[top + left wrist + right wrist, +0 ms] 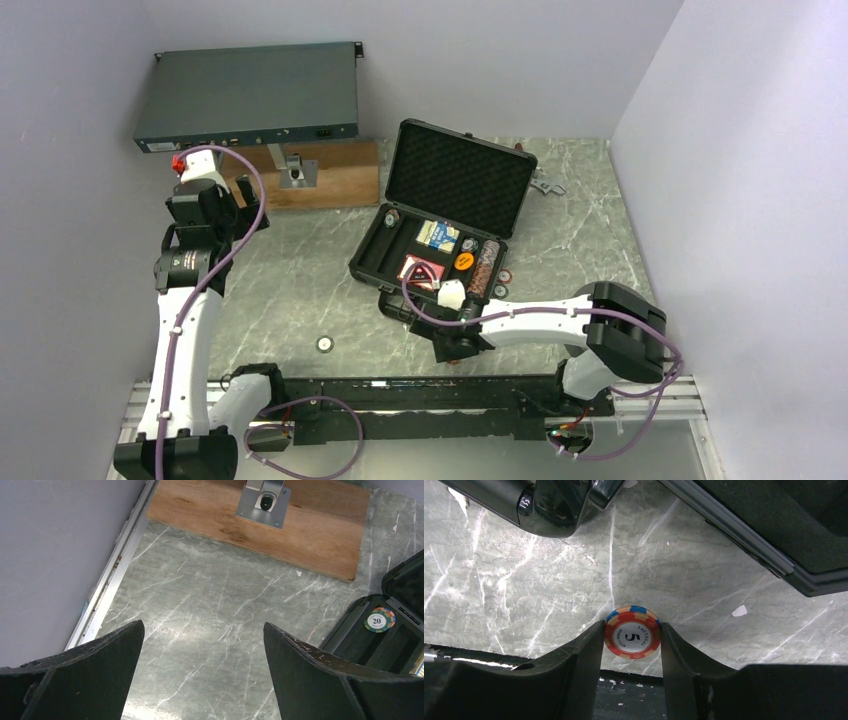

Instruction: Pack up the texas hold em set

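The black case (pixel 372 258) lies open mid-table, its foam-lined lid (pixel 460 175) upright. Inside are a blue card deck (pixel 437 235), a red deck (pixel 421 270), an orange disc (pixel 463 261) and a row of chips (pixel 484 268). My right gripper (pixel 632 626) hangs low over the table in front of the case, fingers pressed on both edges of a red poker chip (pixel 632 638) marked 5. One loose chip (pixel 325 344) lies on the table further left. My left gripper (pixel 203 630) hovers open and holds nothing; a chip marked 20 (pixel 379 620) sits in the case to its right.
A grey-blue rack box (pixel 250 95) leans at the back left above a wooden board (pixel 320 175) carrying a metal bracket (pixel 264 502). Two chips (pixel 503 283) lie by the case's right front corner. The case handle (pixel 549 505) is just beyond my right fingers.
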You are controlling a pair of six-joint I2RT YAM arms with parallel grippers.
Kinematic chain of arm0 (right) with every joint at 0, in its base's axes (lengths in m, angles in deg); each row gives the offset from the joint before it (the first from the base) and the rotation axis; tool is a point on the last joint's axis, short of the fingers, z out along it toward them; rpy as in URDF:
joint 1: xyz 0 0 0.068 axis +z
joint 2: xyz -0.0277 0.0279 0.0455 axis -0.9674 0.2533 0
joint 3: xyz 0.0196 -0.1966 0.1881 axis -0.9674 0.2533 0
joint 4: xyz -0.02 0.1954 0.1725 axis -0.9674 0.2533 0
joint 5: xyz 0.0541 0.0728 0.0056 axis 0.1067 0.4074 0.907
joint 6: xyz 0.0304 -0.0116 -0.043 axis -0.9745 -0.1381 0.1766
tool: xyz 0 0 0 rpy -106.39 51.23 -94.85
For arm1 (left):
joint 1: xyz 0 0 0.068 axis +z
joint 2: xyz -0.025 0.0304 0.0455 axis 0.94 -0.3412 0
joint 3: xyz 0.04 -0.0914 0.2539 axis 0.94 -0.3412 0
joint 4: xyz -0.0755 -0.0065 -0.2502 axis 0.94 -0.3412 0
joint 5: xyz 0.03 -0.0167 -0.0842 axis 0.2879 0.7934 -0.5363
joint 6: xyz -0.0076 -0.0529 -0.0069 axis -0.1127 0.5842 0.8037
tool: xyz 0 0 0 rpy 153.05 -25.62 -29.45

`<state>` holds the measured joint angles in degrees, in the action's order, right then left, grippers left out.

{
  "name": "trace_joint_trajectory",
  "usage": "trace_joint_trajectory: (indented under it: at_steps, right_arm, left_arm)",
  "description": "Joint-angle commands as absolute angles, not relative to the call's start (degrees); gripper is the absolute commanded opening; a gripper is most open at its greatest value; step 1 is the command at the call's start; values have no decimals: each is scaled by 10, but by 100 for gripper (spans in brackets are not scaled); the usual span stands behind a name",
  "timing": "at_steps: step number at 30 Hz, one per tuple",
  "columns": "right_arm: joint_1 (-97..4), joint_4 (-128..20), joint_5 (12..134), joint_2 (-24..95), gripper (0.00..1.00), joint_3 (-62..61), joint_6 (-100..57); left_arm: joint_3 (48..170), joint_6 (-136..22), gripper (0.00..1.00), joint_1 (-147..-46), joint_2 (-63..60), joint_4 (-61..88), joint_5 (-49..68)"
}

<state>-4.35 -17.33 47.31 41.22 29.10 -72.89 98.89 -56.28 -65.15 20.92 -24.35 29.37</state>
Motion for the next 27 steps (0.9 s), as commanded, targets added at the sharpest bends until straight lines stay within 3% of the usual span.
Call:
trace_joint_trajectory:
  at_steps: [1, 5, 27]
  right_arm:
    - [-36, -170, 498, 453, 21, 306, -735]
    - [-34, -164, 494, 442, 0, 294, -725]
    - [-40, -45, 397, 380, 0, 131, -677]
  left_arm:
    - [990, -568, 95, -653, 221, -219, 293]
    - [990, -568, 95, -653, 222, -219, 292]
    - [990, -568, 95, -653, 223, -219, 292]
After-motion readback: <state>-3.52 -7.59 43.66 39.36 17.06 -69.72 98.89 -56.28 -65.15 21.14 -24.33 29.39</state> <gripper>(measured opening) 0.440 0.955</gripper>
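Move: The right hand already has the small stack of 5-chips between its fingers at table level. The open case's tray has its middle about 21 cm ahead and 5 cm to the left, some 2 cm higher. The case handle is about 10 cm ahead and 9 cm left; the orange dealer button in the tray is 21 cm ahead and 2 cm right. From the idle left hand, the tray lies roughly 40 cm right, 2 cm ahead and 25 cm below. Keeping its pinch on the chips, the right hand lifts about 6 cm, drifting left and forward towards the case. ##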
